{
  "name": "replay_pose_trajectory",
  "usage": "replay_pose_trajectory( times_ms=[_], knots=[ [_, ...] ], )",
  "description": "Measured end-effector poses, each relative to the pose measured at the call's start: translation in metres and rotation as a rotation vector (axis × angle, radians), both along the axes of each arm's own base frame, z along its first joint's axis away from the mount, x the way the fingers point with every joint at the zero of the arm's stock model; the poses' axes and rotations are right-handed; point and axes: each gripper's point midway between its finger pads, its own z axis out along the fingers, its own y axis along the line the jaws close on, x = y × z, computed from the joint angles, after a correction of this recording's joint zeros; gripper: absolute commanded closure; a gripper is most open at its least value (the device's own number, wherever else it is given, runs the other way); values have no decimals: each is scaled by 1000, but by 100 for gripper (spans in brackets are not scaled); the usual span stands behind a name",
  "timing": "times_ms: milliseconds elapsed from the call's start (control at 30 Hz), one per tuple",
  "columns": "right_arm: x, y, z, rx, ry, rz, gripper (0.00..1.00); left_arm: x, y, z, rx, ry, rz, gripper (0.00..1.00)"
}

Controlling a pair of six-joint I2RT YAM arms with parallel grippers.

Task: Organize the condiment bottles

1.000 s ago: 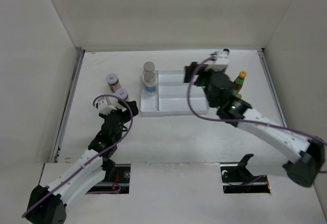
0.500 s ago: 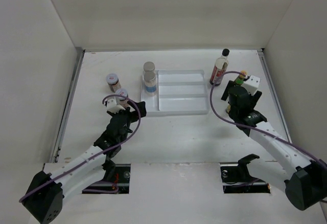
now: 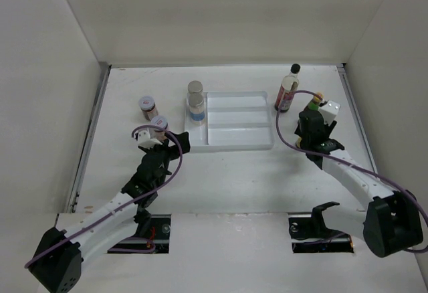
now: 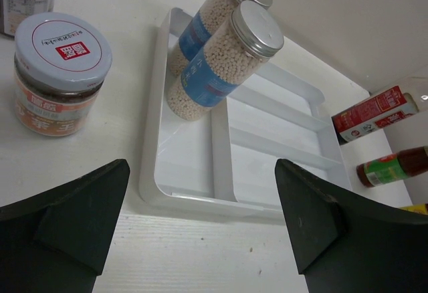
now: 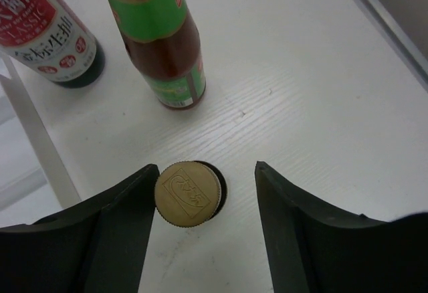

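Note:
My right gripper (image 5: 204, 174) is open and points down around a small dark yellow-capped bottle (image 5: 188, 192); the cap touches the left finger. Beyond it stand a green-labelled yellow-capped bottle (image 5: 164, 39) and a black-capped red-labelled bottle (image 5: 47, 32), which also shows in the top view (image 3: 287, 89). Two grey-lidded shakers (image 4: 224, 55) stand in the white tray's (image 4: 154, 172) left compartment. My left gripper (image 4: 200, 169) is open and empty, low at the tray's near left corner. A squat red-labelled jar (image 4: 60, 72) stands left of it, another jar (image 3: 147, 106) behind.
The tray's middle and right compartments (image 3: 237, 119) hold nothing. White walls enclose the table; a metal strip (image 3: 90, 132) runs along the left edge and another (image 3: 358, 119) along the right, close to the right gripper (image 3: 309, 122).
My right arm swung from over the tray to its right side and came down around the small yellow-capped bottle. My left gripper shifted slightly right, toward the tray's corner.

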Motion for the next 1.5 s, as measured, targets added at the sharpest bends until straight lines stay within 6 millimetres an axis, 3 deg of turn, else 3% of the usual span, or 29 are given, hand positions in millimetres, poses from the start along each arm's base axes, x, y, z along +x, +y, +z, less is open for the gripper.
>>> replay_pose_trajectory(
  times_ms=[100, 167, 300, 400, 567, 733, 900, 1033, 1167, 1400, 1500],
  knots=[
    [2, 4, -13, 9, 38, 14, 56, -1, 1, 6, -12, -17, 1, 8],
    [5, 5, -13, 13, 37, 11, 64, -1, 1, 9, -19, -27, 1, 8],
    [4, 9, -1, -15, 2, 9, 67, -2, 4, 16, -31, -49, 7, 8],
    [1, 33, 15, -52, -37, 75, 67, -3, 8, 20, -40, -63, 16, 9],
    [2, 116, 57, -49, -131, 295, 67, -3, 22, 21, -36, -62, 70, 9],
    [18, 239, 91, 20, -219, 538, 67, -2, 49, 10, -5, -24, 180, 9],
    [30, 348, 91, 24, -237, 715, 68, -3, 75, 0, 5, 14, 280, 9],
    [34, 401, 76, 1, -231, 796, 67, -3, 87, -6, 4, 38, 324, 9],
    [40, 425, 53, -25, -206, 826, 66, -3, 90, -9, 1, 49, 337, 9],
    [47, 433, 5, -75, -141, 836, 63, -2, 89, -13, 4, 65, 334, 9],
    [49, 437, 6, -62, -155, 837, 54, -2, 88, -21, 19, 91, 333, 9]
  ],
)
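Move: The small gold-capped bottle stands almost between the right hand's open fingers, within 1 cm ahead and to the left, its middle about 6 cm below them. From this hand the green-label bottle is about 9 cm ahead and 1 cm right, the black-capped bottle 16 ahead and 8 left, and the front grain jar 11 ahead, 43 left. From the left hand, the near sauce jar lies roughly 8 cm ahead, 7 left and 11 below; the far sauce jar is 15 ahead, 12 left. Sink the right gripper a centimetre, pinch the gold-capped bottle near its top, lift it and sweep some 44 cm left to the tray, turning nearly 50 degrees counter-clockwise; lower it into the left compartment before the front grain jar, keeping hold. Meanwhile raise the open left gripper slightly, swing it about 9 cm left, turning counter-clockwise, and sink towards the near sauce jar. ##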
